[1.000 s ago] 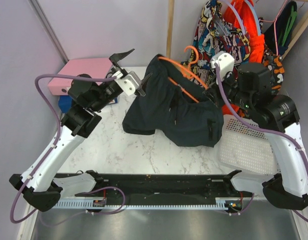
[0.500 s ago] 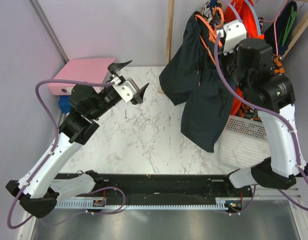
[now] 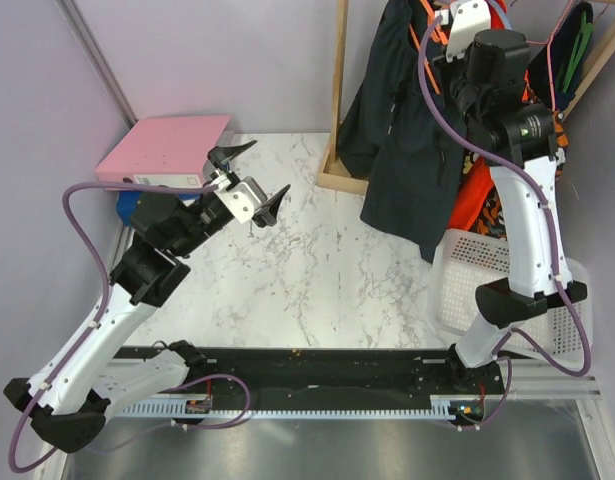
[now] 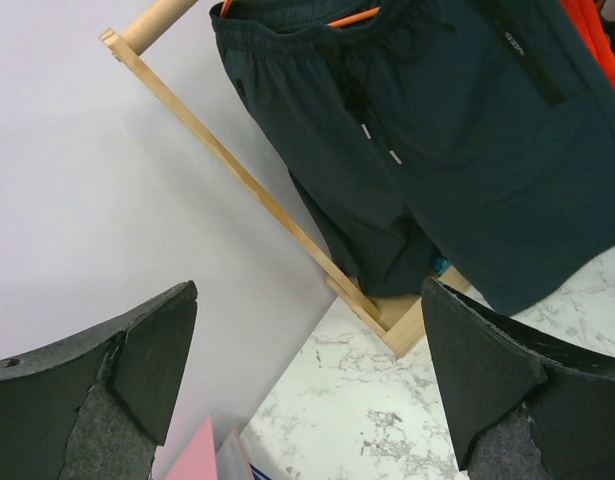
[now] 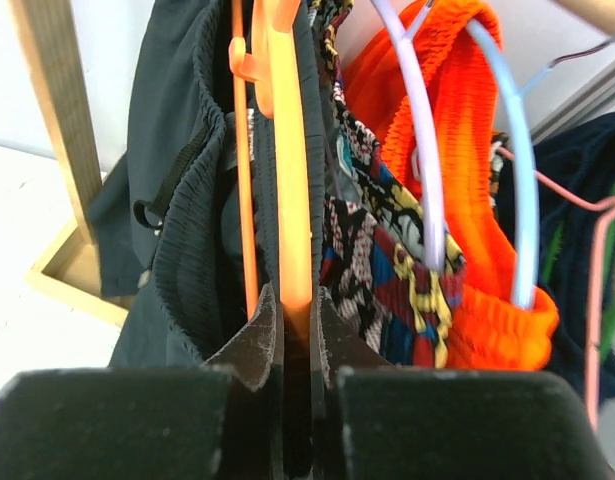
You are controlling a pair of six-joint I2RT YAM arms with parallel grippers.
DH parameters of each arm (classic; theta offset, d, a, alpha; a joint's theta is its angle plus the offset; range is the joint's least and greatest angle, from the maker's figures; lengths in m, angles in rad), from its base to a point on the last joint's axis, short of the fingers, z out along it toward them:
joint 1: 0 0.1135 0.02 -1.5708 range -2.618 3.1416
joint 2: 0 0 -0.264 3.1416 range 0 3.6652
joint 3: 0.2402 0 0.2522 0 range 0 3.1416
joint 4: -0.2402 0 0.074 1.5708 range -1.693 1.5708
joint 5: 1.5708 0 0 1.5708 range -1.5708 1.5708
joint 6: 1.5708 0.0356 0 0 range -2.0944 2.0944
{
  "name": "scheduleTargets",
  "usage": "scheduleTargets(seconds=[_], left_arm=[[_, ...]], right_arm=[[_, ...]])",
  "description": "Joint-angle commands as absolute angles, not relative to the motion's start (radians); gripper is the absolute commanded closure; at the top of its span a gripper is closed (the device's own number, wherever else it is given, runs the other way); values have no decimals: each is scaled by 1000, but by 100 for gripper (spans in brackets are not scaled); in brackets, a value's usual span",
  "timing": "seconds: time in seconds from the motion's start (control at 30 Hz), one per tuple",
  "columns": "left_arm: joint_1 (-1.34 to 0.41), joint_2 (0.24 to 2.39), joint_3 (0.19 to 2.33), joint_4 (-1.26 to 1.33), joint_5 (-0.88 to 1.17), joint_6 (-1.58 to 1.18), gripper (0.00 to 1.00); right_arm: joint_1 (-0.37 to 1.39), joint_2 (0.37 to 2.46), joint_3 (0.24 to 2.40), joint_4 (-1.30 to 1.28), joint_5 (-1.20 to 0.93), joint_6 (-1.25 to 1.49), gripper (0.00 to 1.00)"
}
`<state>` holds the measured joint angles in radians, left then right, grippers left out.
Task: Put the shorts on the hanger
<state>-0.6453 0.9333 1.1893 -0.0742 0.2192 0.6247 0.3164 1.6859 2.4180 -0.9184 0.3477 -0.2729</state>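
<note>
The black shorts [image 3: 407, 150] hang draped over the thin orange hanger [image 3: 418, 38] at the back right, beside the wooden rack. My right gripper [image 3: 457, 22] is raised high there and is shut on the hanger [image 5: 292, 200], whose orange bar runs up between the jaws [image 5: 295, 300]. The shorts' waistband [image 5: 187, 230] bunches just left of the bar. In the left wrist view the shorts [image 4: 457, 150] hang with the drawstring dangling, and a bit of the hanger [image 4: 352, 17] shows on top. My left gripper [image 3: 259, 172] hovers over the table's left, open and empty [image 4: 309, 300].
A wooden rack post [image 3: 339, 90] stands on a base [image 3: 342, 180] at the table's back. On the rack hang a comic-print garment [image 5: 387, 230], an orange garment [image 5: 487, 300] and a light blue hanger [image 5: 517, 150]. A pink box [image 3: 167, 150] lies back left, a white basket [image 3: 487, 290] at the right.
My right arm carried the hanger with the shorts from above the table up to the rack at the back right. My left gripper drew back leftward, still open.
</note>
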Motion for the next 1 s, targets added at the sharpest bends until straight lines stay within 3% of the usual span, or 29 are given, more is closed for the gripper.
scheduleTargets(seconds=[0.0,0.6,0.7,0.97], left_arm=[[-641,894,1151,-72,221,594,1],[-641,853,1083,-71,209,564,1],[-632,883,1085,-68,149,548,1],[-528,1025,1150,-103,267,396,1]], right_arm=[[261,1704,2488,-749,255,-224,100],[123,1856,2539,-634,141,-219,100],[117,1862,2537,-630,132,-224,100],[110,1878,2517,-624,153,-229,100]])
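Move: The right hand, fingers already shut on the near end of the orange hanger with the shorts hanging from it, has the rack's rail some 25 cm ahead, about 3 cm right and 10 cm above. Measured from it, the lavender hanger's middle is roughly 24 cm ahead and 6 cm right, the light blue hanger as far ahead and 10 cm right, and the rack's left post about 24 cm ahead and 18 cm left. From the empty left hand the rail spot is some 41 cm ahead, 33 cm right and 13 cm above. Keeping its pinch on the hanger's near end, the right hand carries the hanger and shorts about 9 cm forward towards the rail and, mostly in the second half, some 4 cm right towards the lavender hanger, dipping slightly, levelling, then lowering about 2 cm before it stands still. The left hand, open and touching nothing, sinks about 6 cm in all, slowly at first, then quicker with a push of roughly 5 cm forward and a slight downward tip of the fingers. ##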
